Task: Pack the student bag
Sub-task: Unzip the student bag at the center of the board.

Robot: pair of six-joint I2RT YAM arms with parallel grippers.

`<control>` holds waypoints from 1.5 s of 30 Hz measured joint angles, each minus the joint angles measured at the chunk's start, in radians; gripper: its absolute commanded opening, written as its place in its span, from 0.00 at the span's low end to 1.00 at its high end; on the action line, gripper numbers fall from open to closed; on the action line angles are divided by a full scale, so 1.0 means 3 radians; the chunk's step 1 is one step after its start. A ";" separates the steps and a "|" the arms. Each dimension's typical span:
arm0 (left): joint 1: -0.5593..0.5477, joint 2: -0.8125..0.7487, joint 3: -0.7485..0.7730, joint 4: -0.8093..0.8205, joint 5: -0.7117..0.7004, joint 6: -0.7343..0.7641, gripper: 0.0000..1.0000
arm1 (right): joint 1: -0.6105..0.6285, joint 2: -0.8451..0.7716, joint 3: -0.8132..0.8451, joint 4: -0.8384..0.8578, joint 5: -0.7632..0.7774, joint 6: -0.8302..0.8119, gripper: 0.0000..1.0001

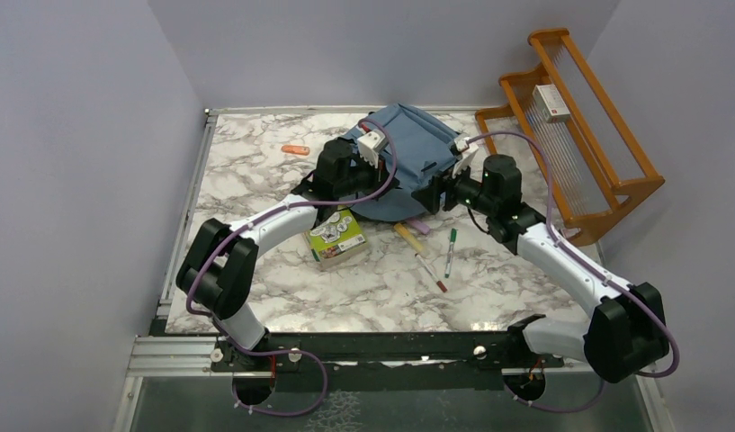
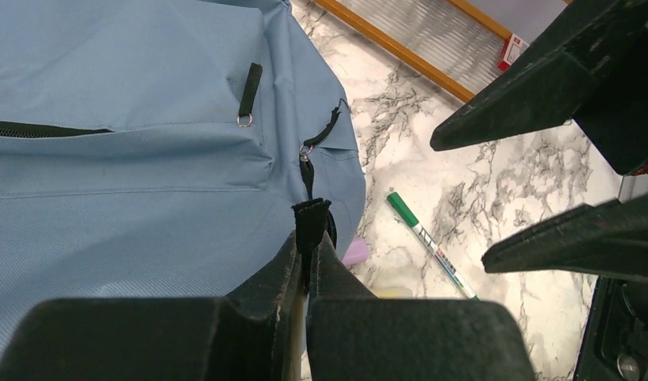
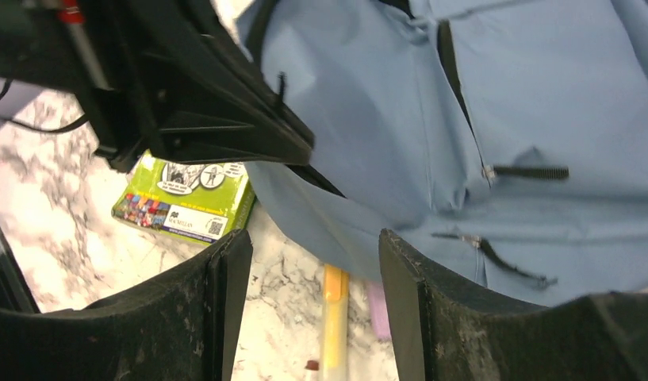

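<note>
The student bag (image 1: 408, 144) is a slate-blue fabric backpack lying flat at the back middle of the marble table. In the left wrist view the bag (image 2: 130, 159) fills the left side, and my left gripper (image 2: 311, 238) is shut on a black zipper pull tab (image 2: 312, 216) at the bag's near edge. In the top view that left gripper (image 1: 388, 187) sits at the bag's front rim. My right gripper (image 3: 312, 246) stands open just in front of the bag (image 3: 495, 103), above a yellow highlighter (image 3: 333, 313), holding nothing. From above, the right gripper (image 1: 432, 191) is close beside the left one.
A green box (image 1: 336, 236) lies in front of the bag on the left. A yellow highlighter (image 1: 407, 236), purple marker (image 1: 420, 225), green pen (image 1: 451, 252) and red-tipped pen (image 1: 430, 273) lie nearby. A wooden rack (image 1: 579, 126) stands at the right; a small orange object (image 1: 295, 148) lies back left.
</note>
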 measured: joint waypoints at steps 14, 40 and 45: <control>0.0000 -0.0094 -0.0078 -0.0003 0.0000 -0.0066 0.00 | 0.0001 0.0767 0.0501 0.0064 -0.0805 -0.1339 0.62; 0.0031 -0.0125 -0.0052 -0.0079 -0.0104 -0.0178 0.00 | 0.0006 0.1189 0.0567 -0.0076 -0.0997 -0.1677 0.01; 0.0240 -0.0169 -0.0041 -0.0215 -0.0225 -0.0216 0.00 | 0.0006 0.1124 0.0470 -0.0070 -0.0769 -0.1612 0.01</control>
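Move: My left hand already grips the black zipper pull; the bag's left edge lies about 10 cm to its left, 7 cm ahead and 8 cm lower. From my open right hand, the zipper edge to pinch is roughly 3 cm ahead, 5 cm left and 6 cm below. From that same hand, the yellow marker is some 4 cm back, 3 cm left, the pink marker 1 cm back, 1 cm left, both about 17 cm down. My right hand swings left and forward, turning some 25 degrees counter-clockwise, then sinks about 5 cm and closes to pinch the bag's cloth edge beside the open end of the zipper. My left hand keeps its grip on the pull, nearly still until the cloth is held, then draws it left and forward by about 4 cm, away from the right fingers, which keep their pinch and ease right and slightly down. ##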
